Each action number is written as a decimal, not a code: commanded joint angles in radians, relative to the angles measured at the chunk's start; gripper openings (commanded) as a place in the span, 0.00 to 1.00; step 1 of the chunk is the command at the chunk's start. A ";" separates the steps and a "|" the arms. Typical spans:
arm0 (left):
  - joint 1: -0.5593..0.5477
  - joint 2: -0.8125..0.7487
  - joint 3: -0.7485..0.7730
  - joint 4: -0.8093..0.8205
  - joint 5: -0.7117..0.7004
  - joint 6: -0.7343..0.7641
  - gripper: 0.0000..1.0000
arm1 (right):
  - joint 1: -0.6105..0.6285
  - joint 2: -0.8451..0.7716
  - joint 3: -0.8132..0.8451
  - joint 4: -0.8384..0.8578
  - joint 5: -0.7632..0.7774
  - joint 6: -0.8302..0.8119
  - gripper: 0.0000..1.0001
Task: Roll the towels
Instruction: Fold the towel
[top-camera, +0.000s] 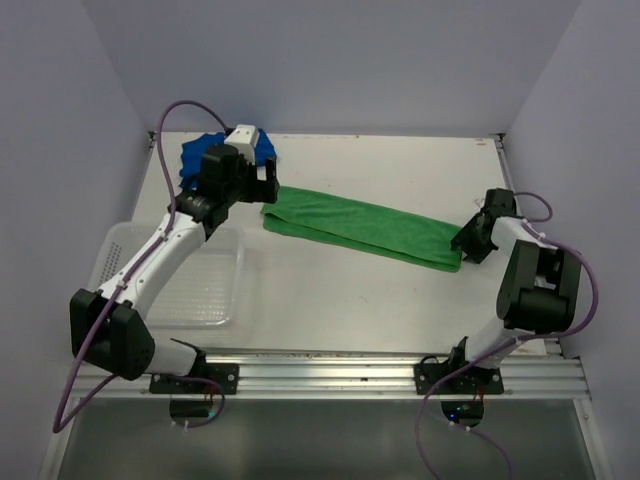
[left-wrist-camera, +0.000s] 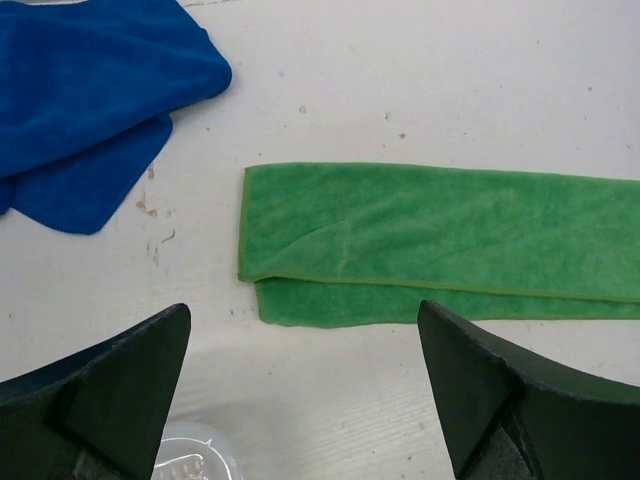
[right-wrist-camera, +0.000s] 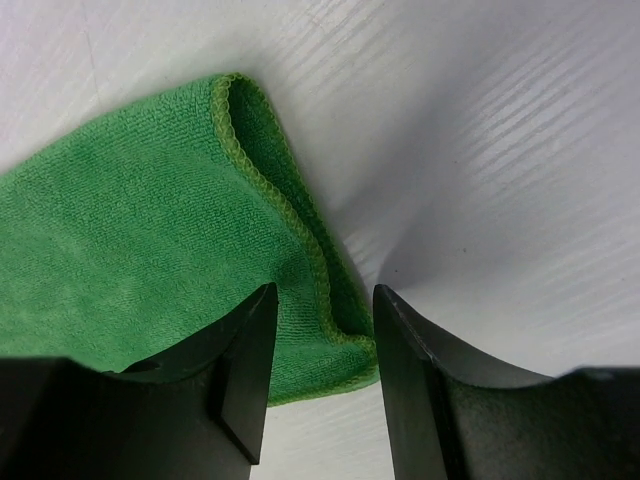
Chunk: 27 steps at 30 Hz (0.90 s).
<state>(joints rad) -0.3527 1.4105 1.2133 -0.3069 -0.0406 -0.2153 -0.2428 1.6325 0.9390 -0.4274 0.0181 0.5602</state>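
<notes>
A bright green towel (top-camera: 360, 230), folded into a long strip, lies slantwise across the table. Its left end (left-wrist-camera: 330, 240) lies just ahead of my left gripper (left-wrist-camera: 303, 310), whose jaws stand wide open and empty above bare table. A royal blue towel (left-wrist-camera: 80, 100) lies crumpled at the back left, partly hidden under the left wrist in the top view (top-camera: 200, 150). My right gripper (right-wrist-camera: 325, 295) is low at the green towel's right end (right-wrist-camera: 150, 250). Its fingers are partly open and straddle the hemmed corner, with a gap showing beside the right finger.
A white perforated plastic basket (top-camera: 118, 240) stands at the near left under the left arm; its corner (left-wrist-camera: 190, 455) shows below the left fingers. Grey walls close in the table on three sides. An aluminium rail (top-camera: 330, 370) runs along the near edge.
</notes>
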 joint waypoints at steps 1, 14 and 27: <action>0.020 -0.060 -0.052 0.035 -0.018 -0.042 1.00 | -0.004 0.024 0.007 0.050 -0.043 0.017 0.47; 0.084 -0.289 -0.297 0.160 -0.212 -0.099 1.00 | -0.006 0.061 0.053 -0.027 0.022 -0.028 0.20; 0.084 -0.271 -0.313 0.123 -0.219 -0.099 1.00 | -0.058 0.017 0.132 -0.183 0.138 -0.078 0.00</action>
<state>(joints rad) -0.2707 1.1465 0.8822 -0.2058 -0.2329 -0.3042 -0.2890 1.6833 1.0130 -0.5270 0.0658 0.5167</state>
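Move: The green towel's right end lies just under the right hand's half-open fingers, about 1 cm down and 1 cm to the left, its edge between the tips. The towel runs left from there to its left end, which is roughly 4 cm ahead of the raised left hand, in line with it sideways and about 21 cm below. From the left hand, the blue towel is some 18 cm ahead and 11 cm left, the white tray about 16 cm back and 25 cm left. The right fingers straddle the green towel's right edge, sink about 1 cm and close from half open to shut, pinching it; they then drag it some 2.5 cm right and slightly back, barely lifting. Meanwhile the empty left hand, still wide open, swings about 8 cm left and 4 cm back, away from the towel's left end towards the tray, sinking near 3 cm and turning roughly 15 degrees counter-clockwise. ##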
